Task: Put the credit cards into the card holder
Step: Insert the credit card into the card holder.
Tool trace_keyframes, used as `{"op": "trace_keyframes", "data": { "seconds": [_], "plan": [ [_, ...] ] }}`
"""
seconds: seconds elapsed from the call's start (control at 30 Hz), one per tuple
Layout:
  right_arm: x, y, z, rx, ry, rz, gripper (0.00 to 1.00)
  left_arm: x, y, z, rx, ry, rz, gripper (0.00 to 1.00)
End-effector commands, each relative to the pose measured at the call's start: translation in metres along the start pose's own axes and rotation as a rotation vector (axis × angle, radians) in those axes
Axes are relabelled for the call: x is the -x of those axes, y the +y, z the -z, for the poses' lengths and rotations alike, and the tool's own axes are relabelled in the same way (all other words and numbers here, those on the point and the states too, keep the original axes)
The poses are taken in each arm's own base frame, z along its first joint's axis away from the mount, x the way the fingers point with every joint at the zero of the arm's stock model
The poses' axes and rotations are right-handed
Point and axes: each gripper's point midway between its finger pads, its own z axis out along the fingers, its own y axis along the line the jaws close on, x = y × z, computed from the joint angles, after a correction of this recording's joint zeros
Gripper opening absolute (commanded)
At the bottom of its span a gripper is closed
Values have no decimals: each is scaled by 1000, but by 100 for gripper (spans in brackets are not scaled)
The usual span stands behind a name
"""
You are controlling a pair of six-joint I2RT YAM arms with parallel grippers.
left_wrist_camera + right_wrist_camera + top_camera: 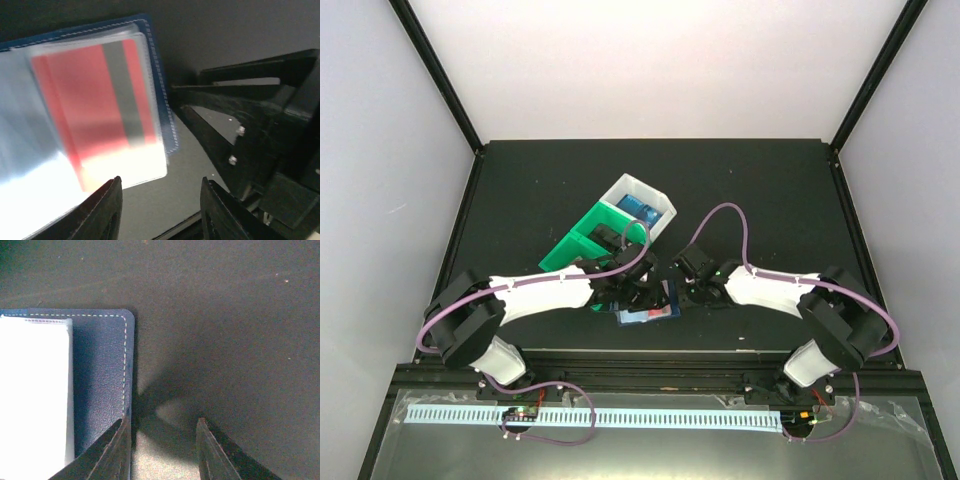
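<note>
The card holder (pixel 650 312), dark blue, lies open on the black table between my two grippers. In the left wrist view a red-and-white credit card (pixel 100 100) sits inside one of its clear sleeves. My left gripper (pixel 161 189) hangs open just off the holder's near corner, nothing between its fingers. My right gripper (pixel 162 424) is also open, its left finger at the edge of the card holder's (pixel 100 375) blue cover and bare table between the jaws. Blue credit cards (pixel 642 208) lie in the white bin.
A white bin (pixel 660 196) and a green bin (pixel 582 240) stand joined just behind the grippers. In the left wrist view the right arm's black fingers (pixel 220 135) reach in close beside the holder. Grey walls (pixel 380 150) enclose the table.
</note>
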Motion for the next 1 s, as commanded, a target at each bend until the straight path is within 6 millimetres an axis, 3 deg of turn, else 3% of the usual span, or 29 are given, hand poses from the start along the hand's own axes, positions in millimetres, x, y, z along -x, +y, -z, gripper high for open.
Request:
{"op": "trace_keyframes", "data": {
  "seconds": [0.0, 0.27, 0.43, 0.57, 0.77, 0.97],
  "plan": [
    [3, -7, 4, -17, -36, -34, 39, 5, -32, 1, -104, 3, -64, 45],
    [24, -11, 53, -8, -207, -57, 39, 22, -36, 17, -78, -92, -109, 46],
    [28, 2, 68, 49, -207, -11, 39, 45, -30, 50, 9, -234, -198, 59],
    [29, 24, 73, 121, -196, 32, 39, 59, -16, 80, 103, -302, -279, 65],
    [27, 72, 69, 190, -165, 133, 40, 68, 15, 112, 214, -362, -293, 72],
    [19, 87, 39, -28, -131, 223, 40, 71, 49, 127, 242, -392, -191, 74]
  ]
}}
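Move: The round-patterned red cards in the green box's near compartment lie some 16 cm to the left hand's left, 6 cm ahead and 5 cm lower; the black cards in its middle compartment are about 11 cm left and 16 cm ahead. The open card holder's middle sits 3 cm left, 2 cm ahead and 6 cm below that hand. From the right hand, the card holder is about 9 cm left, 1 cm back and 1 cm lower, with its red striped card 6 cm left, 1 cm back. Clear of the card holder and heading towards the green box, the left hand edges right briefly, then climbs about 10 cm and swings left and forward, its fingers spreading wider and tilting some 25 degrees to point more forward. The right hand lifts straight off beside the holder's right edge, then sweeps about 7 cm left over the holder, fingers staying part-open, with a slight counter-clockwise turn. ##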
